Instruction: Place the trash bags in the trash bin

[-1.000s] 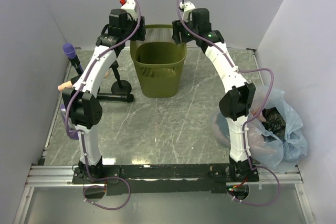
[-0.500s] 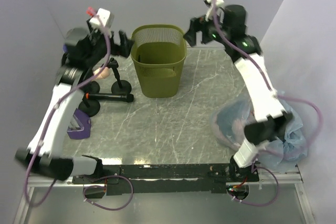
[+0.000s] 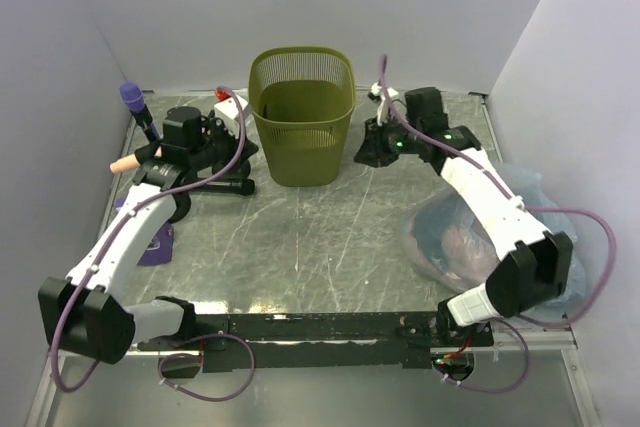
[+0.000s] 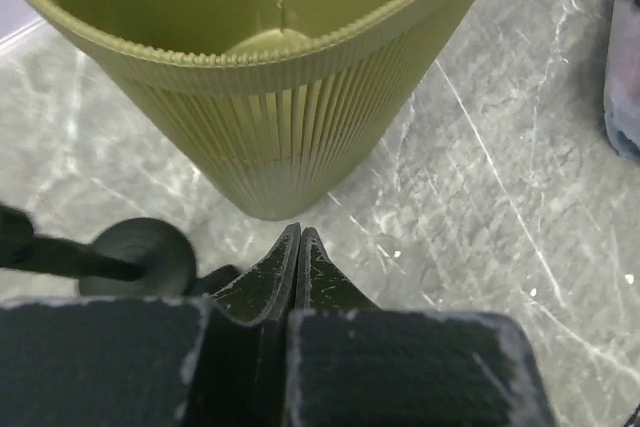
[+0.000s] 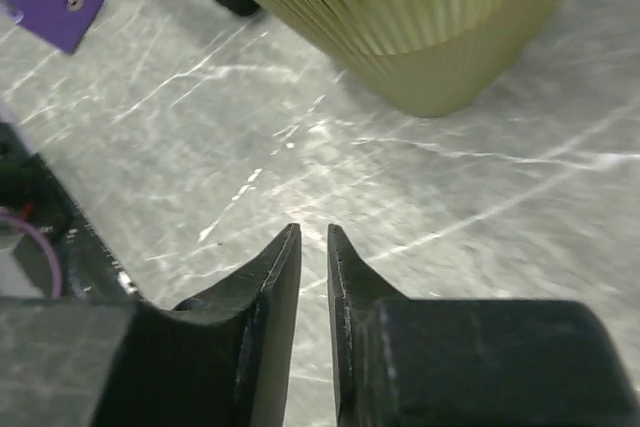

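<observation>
The olive-green slatted trash bin [image 3: 300,117] stands upright at the back middle of the table, and nothing shows inside it. It also fills the top of the left wrist view [image 4: 300,127] and the right wrist view [image 5: 430,37]. My left gripper [image 3: 243,147] is low beside the bin's left side, shut and empty [image 4: 298,231]. My right gripper [image 3: 365,152] is low beside the bin's right side, closed to a narrow slit with nothing in it [image 5: 314,229]. No dark grey-black trash bag shows clearly in any view.
A clear bluish bag [image 3: 455,237] with pinkish contents lies at the right, partly under my right arm; its edge shows in the left wrist view [image 4: 622,57]. A purple-headed microphone [image 3: 132,97] on a black stand [image 3: 228,185] is left of the bin. A purple block [image 3: 152,245] lies at the left.
Both arms have come down from beside the bin's rim to low beside its walls. The bin has not moved.
</observation>
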Tool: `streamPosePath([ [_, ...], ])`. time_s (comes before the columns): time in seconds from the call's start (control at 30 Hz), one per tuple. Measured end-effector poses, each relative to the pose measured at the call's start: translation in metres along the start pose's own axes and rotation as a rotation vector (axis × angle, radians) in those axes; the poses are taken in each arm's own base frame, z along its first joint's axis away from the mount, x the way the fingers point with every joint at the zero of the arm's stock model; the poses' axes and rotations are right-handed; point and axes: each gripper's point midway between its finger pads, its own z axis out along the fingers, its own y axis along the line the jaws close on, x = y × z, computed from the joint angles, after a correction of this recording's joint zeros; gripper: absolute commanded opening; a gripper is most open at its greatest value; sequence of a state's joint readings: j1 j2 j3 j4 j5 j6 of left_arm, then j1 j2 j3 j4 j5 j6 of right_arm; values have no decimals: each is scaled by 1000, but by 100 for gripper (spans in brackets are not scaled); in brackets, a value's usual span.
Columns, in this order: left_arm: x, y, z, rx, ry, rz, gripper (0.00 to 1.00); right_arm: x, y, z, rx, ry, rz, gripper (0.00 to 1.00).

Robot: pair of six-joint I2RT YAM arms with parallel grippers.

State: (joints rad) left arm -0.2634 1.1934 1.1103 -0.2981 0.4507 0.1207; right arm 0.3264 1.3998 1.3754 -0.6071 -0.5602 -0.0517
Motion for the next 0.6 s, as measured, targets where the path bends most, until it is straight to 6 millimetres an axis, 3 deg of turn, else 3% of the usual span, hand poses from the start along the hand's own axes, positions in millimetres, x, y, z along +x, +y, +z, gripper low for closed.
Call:
streamPosePath([
  [0.13, 2, 0, 19, 22, -9, -44, 1, 6, 9, 24, -68, 48, 24, 24],
  [0.33, -14, 10, 43, -11, -85, -61, 1, -40, 24, 47, -128, -10, 12, 24],
  [0.43, -19, 18, 52, -38, -99, -61, 1, -55, 20, 56, -119, -38, 16, 24],
  [0.6, -23, 34, 66, -81, -111, -49, 1, -54, 3, 72, -68, -21, 31, 25],
])
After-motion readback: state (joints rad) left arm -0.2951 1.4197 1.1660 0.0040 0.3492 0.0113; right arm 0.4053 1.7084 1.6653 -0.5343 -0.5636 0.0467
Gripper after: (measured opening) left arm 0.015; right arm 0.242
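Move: The trash bin stands ahead of both closed-in hands: its middle is about 17 cm forward and 11 cm right of the left hand, about 18 cm forward and 16 cm left of the right, and some 13 cm below both. The black stand's foot is 7 cm left of the left hand and 16 cm ahead, and the black tube 10 cm left and 11 cm ahead. The trash bags lie roughly 30 cm right of the right hand and 3 cm back. Both hands come up against the bin's near side, just under the rim, and push it forward. The left, fingers shut, goes about 7 cm forward with a slight drift right; the right, fingers kept barely open, swings left first and then forward, about 6 cm each way, dipping and rising a little and ending near its starting height. ##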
